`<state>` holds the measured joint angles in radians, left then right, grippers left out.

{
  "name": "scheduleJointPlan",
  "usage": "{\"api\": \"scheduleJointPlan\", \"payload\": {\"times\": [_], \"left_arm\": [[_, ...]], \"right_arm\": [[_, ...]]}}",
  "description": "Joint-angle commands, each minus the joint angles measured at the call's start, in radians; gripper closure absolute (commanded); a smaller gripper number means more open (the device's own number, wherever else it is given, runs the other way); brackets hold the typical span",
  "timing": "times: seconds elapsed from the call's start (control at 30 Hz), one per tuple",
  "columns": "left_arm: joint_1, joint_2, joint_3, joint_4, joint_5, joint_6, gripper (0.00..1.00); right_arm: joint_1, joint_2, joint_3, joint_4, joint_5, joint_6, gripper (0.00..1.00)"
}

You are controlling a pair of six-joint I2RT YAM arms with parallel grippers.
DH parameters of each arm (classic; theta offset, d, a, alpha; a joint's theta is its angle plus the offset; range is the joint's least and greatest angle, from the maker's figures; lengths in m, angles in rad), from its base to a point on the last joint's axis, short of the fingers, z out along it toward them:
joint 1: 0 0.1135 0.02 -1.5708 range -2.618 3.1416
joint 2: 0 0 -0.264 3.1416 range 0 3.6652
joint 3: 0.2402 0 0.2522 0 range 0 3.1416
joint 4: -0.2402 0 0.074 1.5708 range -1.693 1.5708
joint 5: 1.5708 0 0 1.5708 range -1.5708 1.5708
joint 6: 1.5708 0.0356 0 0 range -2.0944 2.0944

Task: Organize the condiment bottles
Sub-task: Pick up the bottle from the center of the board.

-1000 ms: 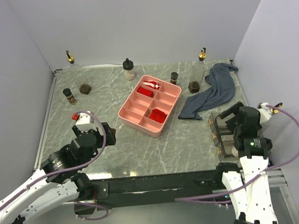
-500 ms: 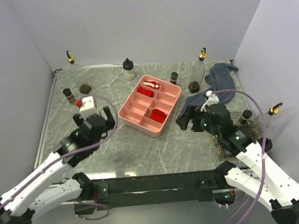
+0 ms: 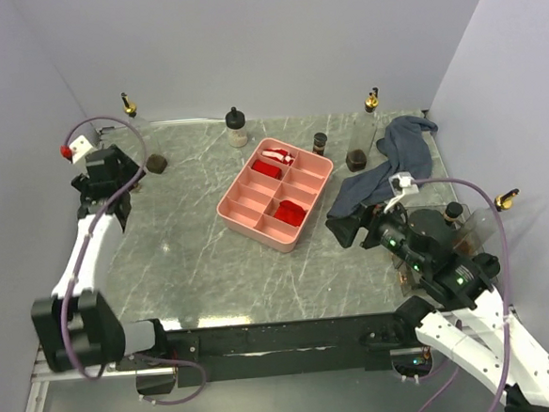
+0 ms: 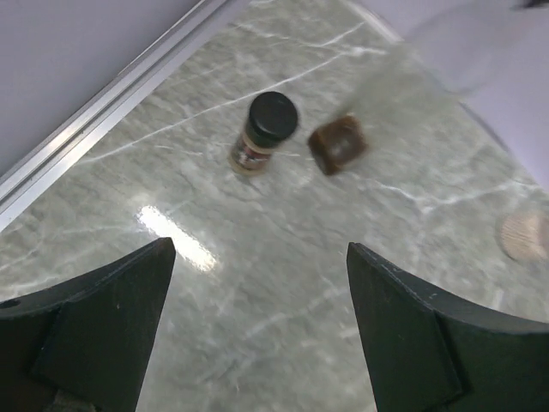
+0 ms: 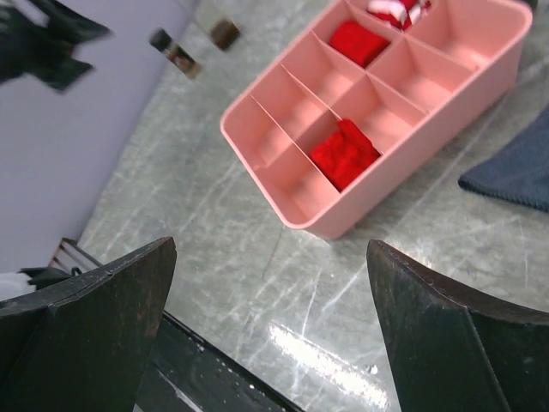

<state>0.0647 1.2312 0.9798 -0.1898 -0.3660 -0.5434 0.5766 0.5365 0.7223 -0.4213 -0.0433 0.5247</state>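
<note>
The condiment bottles stand scattered on the marble table (image 3: pixel 212 257). A black-capped brown bottle (image 4: pixel 262 137) and a tall gold-spouted bottle with a dark bottom (image 4: pixel 338 144) stand ahead of my open left gripper (image 4: pixel 260 253), which hovers empty near the left wall (image 3: pixel 114 179). Along the back are a black-capped cream bottle (image 3: pixel 237 127), a small brown bottle (image 3: pixel 319 144) and another gold-spouted bottle (image 3: pixel 371 105). My right gripper (image 3: pixel 347 227) hangs open and empty above the table, near the pink tray's corner (image 5: pixel 270 249).
The pink divided tray (image 3: pixel 240 218) holds red items (image 5: pixel 343 153) mid-table. A blue-grey cloth (image 3: pixel 394 169) lies at back right. Behind my right arm, a black-capped bottle (image 3: pixel 454 212) and a gold spout (image 3: pixel 506 199) show by the clear holder (image 3: pixel 470 239) at the right edge.
My left arm swung from the front left up to the far left wall, over the bottles. My right arm moved from the right edge to the table in front of the cloth.
</note>
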Motion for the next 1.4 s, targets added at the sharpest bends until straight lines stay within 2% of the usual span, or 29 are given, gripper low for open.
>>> {"api": "scheduleJointPlan", "payload": {"times": [0.0,0.1,0.23,0.43,0.9,1.03,1.07,1.1,1.17,1.2,1.3,1.37], "left_arm": [[0.058,0.149,0.092,0.116,0.105,0.028,0.13],[0.072,0.249,0.169,0.108,0.091,0.042,0.16],[0.086,0.33,0.203,0.184,0.111,0.079,0.18],[0.093,0.491,0.359,0.138,0.062,0.149,0.22],[0.116,0.628,0.369,0.184,0.047,0.152,0.26],[0.132,0.651,0.385,0.182,0.091,0.163,0.3],[0.136,0.659,0.39,0.182,0.099,0.172,0.32],[0.138,0.662,0.395,0.184,0.113,0.18,0.4],[0.136,0.663,0.399,0.178,0.119,0.192,0.48],[0.138,0.66,0.399,0.176,0.128,0.195,0.56],[0.138,0.634,0.384,0.167,0.133,0.189,0.73],[0.138,0.607,0.376,0.139,0.118,0.184,0.79]], "right_arm": [[0.006,-0.053,-0.021,0.07,-0.013,-0.035,0.0],[0.005,-0.053,-0.037,0.079,-0.013,-0.046,0.0],[0.005,-0.043,-0.05,0.092,-0.023,-0.055,0.0],[0.006,-0.029,-0.047,0.101,-0.033,-0.068,0.0],[0.006,0.011,-0.035,0.124,-0.023,-0.075,0.0],[0.005,0.01,-0.032,0.119,-0.018,-0.078,0.0],[0.005,0.007,-0.032,0.115,-0.017,-0.078,0.0],[0.005,0.005,-0.032,0.113,-0.017,-0.078,0.0],[0.005,-0.001,-0.034,0.111,-0.012,-0.078,0.0],[0.005,-0.003,-0.035,0.11,-0.01,-0.08,0.0],[0.006,-0.003,-0.035,0.104,-0.006,-0.083,0.0],[0.006,-0.001,-0.029,0.093,-0.007,-0.083,0.0]]}}
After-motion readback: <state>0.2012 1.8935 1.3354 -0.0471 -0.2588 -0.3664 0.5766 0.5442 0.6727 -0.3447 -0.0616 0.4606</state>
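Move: The small black-capped bottle stands about 12 cm ahead of the left hand and 7 cm to its left, its middle roughly 15 cm lower. The tall oil bottle is some 5 cm farther out than it and 7 cm to its right; the table's left rail runs about 10 cm to its left. From the right hand the small bottle lies some 31 cm ahead, 58 cm left and 19 cm below. Forward and down at first, the left hand drives quickly out to the small black-capped bottle, then sinks the rest of the way while edging left, some 12 cm out and 11 cm down in all, fingers tipping about 10 degrees further downward. Alongside the cap, it stops and the open fingers close from both sides, pinching the bottle by its top. ##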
